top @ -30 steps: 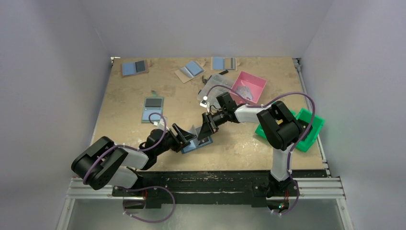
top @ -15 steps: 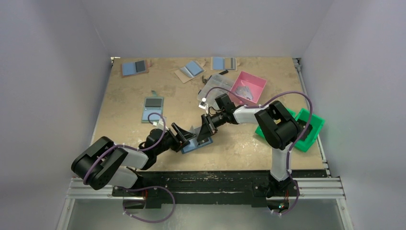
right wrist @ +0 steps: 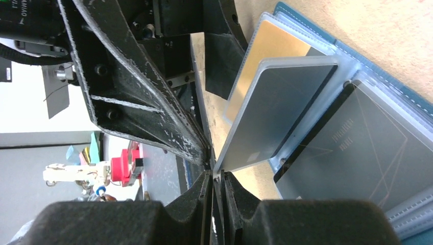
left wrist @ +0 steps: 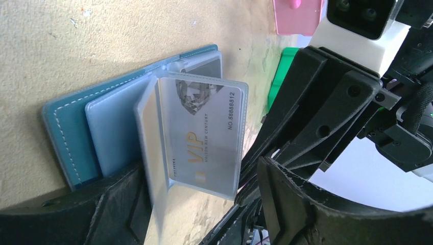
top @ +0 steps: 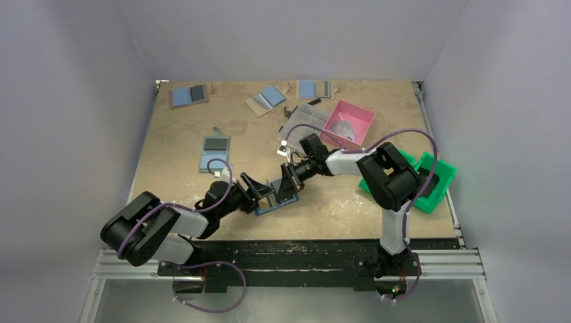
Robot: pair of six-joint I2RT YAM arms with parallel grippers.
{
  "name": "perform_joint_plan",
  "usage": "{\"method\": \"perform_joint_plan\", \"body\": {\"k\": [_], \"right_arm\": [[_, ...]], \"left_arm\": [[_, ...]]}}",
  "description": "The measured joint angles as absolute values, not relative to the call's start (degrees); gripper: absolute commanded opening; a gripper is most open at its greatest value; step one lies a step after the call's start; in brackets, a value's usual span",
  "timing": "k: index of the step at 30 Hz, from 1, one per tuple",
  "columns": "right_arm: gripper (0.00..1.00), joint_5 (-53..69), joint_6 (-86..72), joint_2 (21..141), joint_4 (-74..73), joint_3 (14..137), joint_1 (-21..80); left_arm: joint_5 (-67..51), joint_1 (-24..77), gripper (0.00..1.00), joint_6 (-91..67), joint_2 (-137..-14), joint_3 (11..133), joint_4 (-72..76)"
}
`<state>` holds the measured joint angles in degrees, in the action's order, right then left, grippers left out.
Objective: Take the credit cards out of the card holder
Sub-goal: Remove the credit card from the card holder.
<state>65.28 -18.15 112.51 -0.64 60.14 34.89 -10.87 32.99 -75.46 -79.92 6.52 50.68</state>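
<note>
The card holder (top: 271, 206) lies open on the table between my two grippers, its teal edge (left wrist: 66, 132) and clear sleeves fanned up. One raised clear sleeve holds a grey VIP credit card (left wrist: 204, 132). In the right wrist view this sleeve shows as a grey card (right wrist: 275, 112), with a gold card (right wrist: 265, 56) behind it and a dark card (right wrist: 352, 153) lying flat. My left gripper (top: 259, 195) is open, one finger (left wrist: 102, 214) resting on the holder's near end. My right gripper (right wrist: 213, 173) is almost closed, pinching the raised sleeve's free corner.
A pink tray (top: 350, 121) and a clear plastic box (top: 303, 118) stand behind the right arm. A green bin (top: 431, 182) sits at the right edge. Three other blue holders (top: 188, 94) (top: 269, 99) (top: 315, 89) lie along the back, and one with a black panel (top: 215, 153) is at left.
My right gripper's jaws have closed down onto the sleeve corner, and the arm has shifted slightly left toward the left gripper. The left gripper has hardly moved.
</note>
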Motion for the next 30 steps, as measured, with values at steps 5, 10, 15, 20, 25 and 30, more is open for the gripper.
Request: {"method": "perform_joint_plan", "body": {"k": [5, 10, 15, 20, 25, 30], "right_arm": [[0.16, 63.6, -17.0, 112.5, -2.9, 60.4, 34.9], [0.16, 61.7, -15.3, 112.4, -5.6, 61.5, 34.9], [0.16, 59.6, -13.8, 111.8, -8.1, 62.2, 34.9], [0.16, 56.6, -12.5, 111.3, -9.9, 62.7, 34.9], [0.16, 48.9, -10.6, 111.4, -10.6, 62.7, 34.8], [0.18, 47.5, -8.9, 111.1, -11.6, 63.1, 34.7]], "left_arm": [[-10.9, 32.9, 0.74, -75.5, -79.9, 5.9, 51.6], [-10.9, 32.7, 0.74, -75.5, -79.9, 5.7, 51.8], [-10.9, 32.6, 0.73, -75.5, -79.9, 5.4, 52.0], [-10.5, 32.4, 0.68, -75.5, -78.7, 5.2, 50.9], [-9.5, 32.2, 0.52, -75.3, -76.3, 5.0, 47.2], [-8.5, 31.9, 0.33, -74.2, -75.6, 5.0, 43.3]]}}
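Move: The left hand's open fingers straddle the raised gold-card page of the card holder, its middle about 2 cm ahead, 1 cm right and 1 cm below; the VIP page stands about 2 cm ahead, 4 cm right and 1 cm lower. From the right hand, whose fingertips are at its edge, the VIP page's middle lies roughly 2 cm ahead, 1 cm left and 2 cm below; the black card is some 3 cm ahead, 1 cm right and 5 cm below. Right fingertips go 3 cm forward and down beside VIP page; left fingers sink leftward, closing around gold page. ##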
